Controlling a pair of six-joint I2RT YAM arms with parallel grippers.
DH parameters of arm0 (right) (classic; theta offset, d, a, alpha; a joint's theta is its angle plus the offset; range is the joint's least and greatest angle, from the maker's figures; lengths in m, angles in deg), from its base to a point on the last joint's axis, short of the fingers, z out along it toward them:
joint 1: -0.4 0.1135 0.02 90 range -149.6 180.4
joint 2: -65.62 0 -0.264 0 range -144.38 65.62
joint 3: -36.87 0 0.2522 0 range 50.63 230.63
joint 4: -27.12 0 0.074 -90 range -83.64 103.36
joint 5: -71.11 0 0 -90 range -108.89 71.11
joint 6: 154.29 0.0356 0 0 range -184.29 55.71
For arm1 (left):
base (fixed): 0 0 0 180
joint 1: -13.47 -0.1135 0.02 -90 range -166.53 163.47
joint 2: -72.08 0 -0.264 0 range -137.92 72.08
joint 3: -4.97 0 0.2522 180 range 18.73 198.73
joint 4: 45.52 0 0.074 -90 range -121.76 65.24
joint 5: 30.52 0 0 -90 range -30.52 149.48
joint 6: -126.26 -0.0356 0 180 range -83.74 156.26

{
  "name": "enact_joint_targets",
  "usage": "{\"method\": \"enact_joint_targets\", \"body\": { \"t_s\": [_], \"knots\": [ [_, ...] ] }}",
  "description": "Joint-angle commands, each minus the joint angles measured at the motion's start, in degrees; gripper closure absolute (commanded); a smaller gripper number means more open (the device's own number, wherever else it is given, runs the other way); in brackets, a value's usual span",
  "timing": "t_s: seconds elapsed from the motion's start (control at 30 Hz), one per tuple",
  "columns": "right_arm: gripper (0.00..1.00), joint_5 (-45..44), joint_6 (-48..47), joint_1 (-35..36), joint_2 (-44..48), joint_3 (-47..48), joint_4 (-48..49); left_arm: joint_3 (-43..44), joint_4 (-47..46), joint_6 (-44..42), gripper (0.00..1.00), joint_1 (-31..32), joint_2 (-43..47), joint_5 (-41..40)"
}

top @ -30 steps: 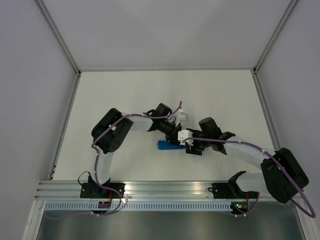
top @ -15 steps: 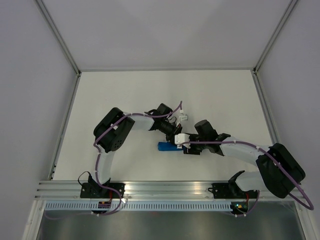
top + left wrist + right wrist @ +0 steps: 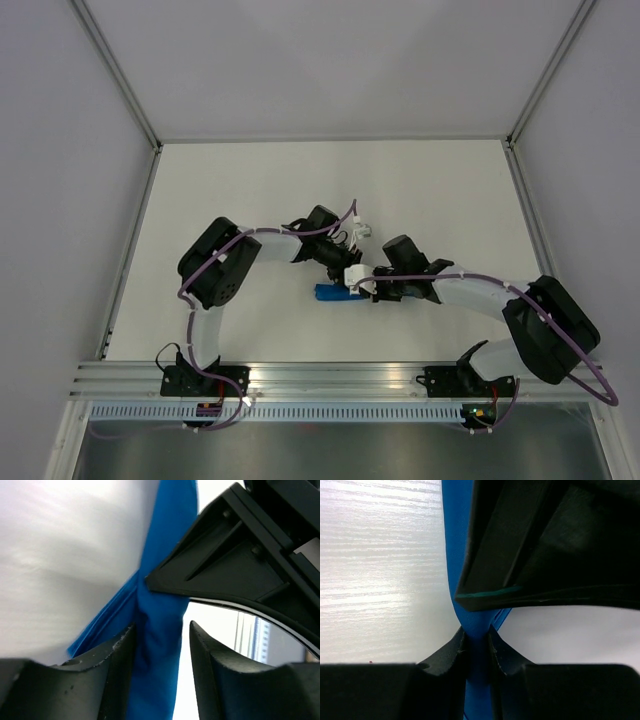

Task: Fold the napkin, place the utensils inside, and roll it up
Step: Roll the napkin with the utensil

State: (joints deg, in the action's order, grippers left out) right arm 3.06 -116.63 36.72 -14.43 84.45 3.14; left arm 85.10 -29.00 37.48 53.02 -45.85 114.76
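Observation:
The blue napkin [image 3: 330, 292] lies as a narrow rolled bundle on the white table, between the two arms. My left gripper [image 3: 343, 276] comes down on its right end from behind. In the left wrist view its jaws straddle the napkin [image 3: 160, 630]: the left finger [image 3: 117, 670] touches the cloth and a gap shows at the right finger [image 3: 207, 665]. My right gripper [image 3: 357, 291] reaches in from the right. In the right wrist view its jaws [image 3: 476, 640] are pinched shut on the napkin [image 3: 452, 540]. No utensils are in view.
The two grippers are crowded together: the right gripper's black body [image 3: 235, 565] fills the left wrist view, and the left gripper's body [image 3: 545, 545] fills the right wrist view. Grey walls [image 3: 80, 200] enclose the table. An aluminium rail [image 3: 330, 375] runs along the near edge.
My right gripper has moved left along the napkin roll, closer to the left gripper. The left arm has shifted slightly. The napkin has stayed in place.

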Motion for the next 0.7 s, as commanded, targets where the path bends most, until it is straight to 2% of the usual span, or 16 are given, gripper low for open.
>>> {"method": "enact_joint_targets", "body": {
  "t_s": [0.0,0.2,0.27,0.3,0.37,0.67],
  "knots": [
    [0.83,1.16,-0.83,0.16,-2.47,2.29,-8.31,-3.16,-6.43,3.35,0.47,-1.93,5.15,-9.05],
    [0.85,4.41,-1.63,-0.45,-5.90,6.95,-15.17,-9.84,-14.09,5.38,0.48,-3.95,15.26,-18.18],
    [0.85,5.55,-2.15,-0.98,-7.48,9.06,-17.11,-12.65,-16.38,5.64,0.48,-3.95,18.85,-23.80],
    [0.85,6.77,-3.72,-1.85,-10.53,12.72,-21.64,-16.58,-21.35,6.16,0.48,-4.04,22.70,-30.61],
    [0.86,8.01,-4.26,-2.04,-11.52,13.80,-24.38,-19.51,-22.62,6.60,0.48,-4.04,25.28,-32.33],
    [0.85,13.72,-11.02,-8.01,-25.49,29.88,-41.53,-35.68,-35.26,5.12,0.50,-2.46,37.32,-43.07]
  ]
}}
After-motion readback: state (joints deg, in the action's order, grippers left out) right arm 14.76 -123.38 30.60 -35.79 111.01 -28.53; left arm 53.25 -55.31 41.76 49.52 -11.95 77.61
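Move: The left hand's open fingers straddle the rolled napkin. The roll's middle is about 4 cm to their right, level fore and aft and about 1 cm lower; a folded corner sticks out about 3 cm ahead and 1 cm left. The right gripper pinches the roll about 10 cm right of the left hand, at about the same forward reach. From the right hand, the roll's middle lies some 6 cm left, level fore and aft and at finger height. The right hand keeps its pinch on the rolled napkin, staying almost in place while its wrist tips forward over the roll by over 20 degrees, fingertips angling back. The left hand, already open, comes free and pulls away first forward and up, then mostly left, ending about 9 cm left and 6 cm forward and higher, swinging counter-clockwise some 30 degrees until its fingers point right and forward. ##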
